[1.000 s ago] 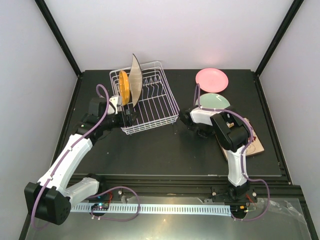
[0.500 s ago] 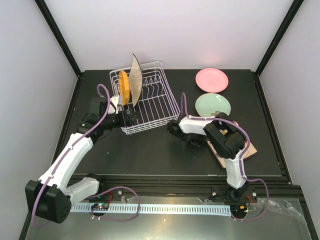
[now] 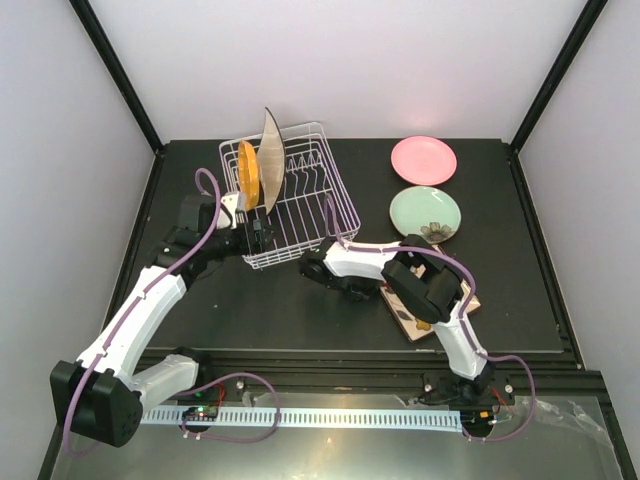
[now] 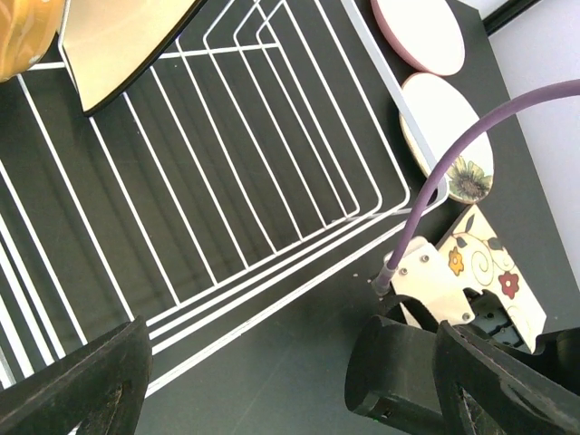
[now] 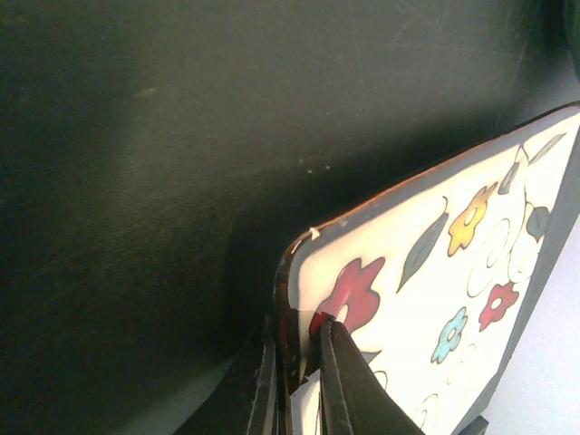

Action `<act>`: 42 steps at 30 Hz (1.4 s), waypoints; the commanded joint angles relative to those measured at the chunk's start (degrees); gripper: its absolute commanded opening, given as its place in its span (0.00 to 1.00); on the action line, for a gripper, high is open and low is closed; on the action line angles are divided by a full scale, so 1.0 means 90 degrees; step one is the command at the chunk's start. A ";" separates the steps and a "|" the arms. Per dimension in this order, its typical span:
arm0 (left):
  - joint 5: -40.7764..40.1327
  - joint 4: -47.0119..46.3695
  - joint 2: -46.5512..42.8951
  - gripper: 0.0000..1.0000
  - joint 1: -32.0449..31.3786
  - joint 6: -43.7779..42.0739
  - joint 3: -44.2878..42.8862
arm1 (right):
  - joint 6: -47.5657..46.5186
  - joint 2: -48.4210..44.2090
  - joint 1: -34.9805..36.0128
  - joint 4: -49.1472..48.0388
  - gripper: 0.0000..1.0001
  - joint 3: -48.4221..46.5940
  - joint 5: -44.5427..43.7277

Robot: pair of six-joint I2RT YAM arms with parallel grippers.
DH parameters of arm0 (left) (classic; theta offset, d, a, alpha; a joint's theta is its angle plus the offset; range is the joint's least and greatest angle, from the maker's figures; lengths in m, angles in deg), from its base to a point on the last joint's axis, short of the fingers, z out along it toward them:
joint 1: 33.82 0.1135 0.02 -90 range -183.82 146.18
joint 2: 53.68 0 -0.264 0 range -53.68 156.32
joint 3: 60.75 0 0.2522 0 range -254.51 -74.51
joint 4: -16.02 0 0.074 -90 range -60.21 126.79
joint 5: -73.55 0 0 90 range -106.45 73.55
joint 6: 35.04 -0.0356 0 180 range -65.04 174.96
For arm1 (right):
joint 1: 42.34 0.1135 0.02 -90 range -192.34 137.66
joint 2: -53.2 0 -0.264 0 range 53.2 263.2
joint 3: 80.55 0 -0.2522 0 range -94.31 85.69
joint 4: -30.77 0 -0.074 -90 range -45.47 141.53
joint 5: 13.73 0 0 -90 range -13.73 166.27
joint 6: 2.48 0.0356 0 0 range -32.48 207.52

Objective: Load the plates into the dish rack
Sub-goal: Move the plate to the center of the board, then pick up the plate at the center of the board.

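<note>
The white wire dish rack point(image 3: 300, 205) stands at the back left. A small orange plate point(image 3: 247, 172) and a pale round plate point(image 3: 270, 158) stand on edge in its left end. My left gripper point(image 3: 254, 233) hangs open at the rack's near left corner with nothing between its fingers point(image 4: 86, 385). My right gripper point(image 5: 299, 340) is shut on the edge of the square flowered plate point(image 5: 453, 299), which lies about flat on the table's middle right point(image 3: 408, 324). A pink plate point(image 3: 423, 158) and a pale green plate point(image 3: 426, 212) lie flat at the back right.
The right arm's wrist point(image 3: 322, 268) reaches left to just in front of the rack's near right corner. Black frame posts point(image 3: 120, 80) and pale walls close in the table on three sides. The left wrist view shows the rack's wires point(image 4: 227, 181) and the right arm's black joint point(image 4: 399, 381).
My right arm has swung left and nearer with the flowered plate, from the right edge toward the table's middle, uncovering the green plate. The left arm has not moved.
</note>
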 commanded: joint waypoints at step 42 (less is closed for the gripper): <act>-0.2890 -0.3164 -0.0126 0.85 -0.4974 0.4510 0.1940 | -0.0855 -0.6303 -0.3503 -0.1940 0.62 0.1729 0.4696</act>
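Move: My right hand is still pinching the square flowered plate by its left corner, low at the table; the plate's middle lies about 10 cm to its right and 2 cm back. From that hand the green plate is some 15 cm ahead and 10 cm right, the rack's middle about 20 cm ahead and 17 cm left. From my left hand, the square plate lies roughly 31 cm right, 6 cm back and 20 cm below. I open my right fingers and let go of the square plate's corner, backing off some 6 cm left, then lift about 20 cm while swinging back right over the plate's left side, the wrist rolling roughly 60 degrees until the fingers point nearly straight down, half open. Late on, my open left hand leaves the rack's near side, going back, right and lower towards the plate. ##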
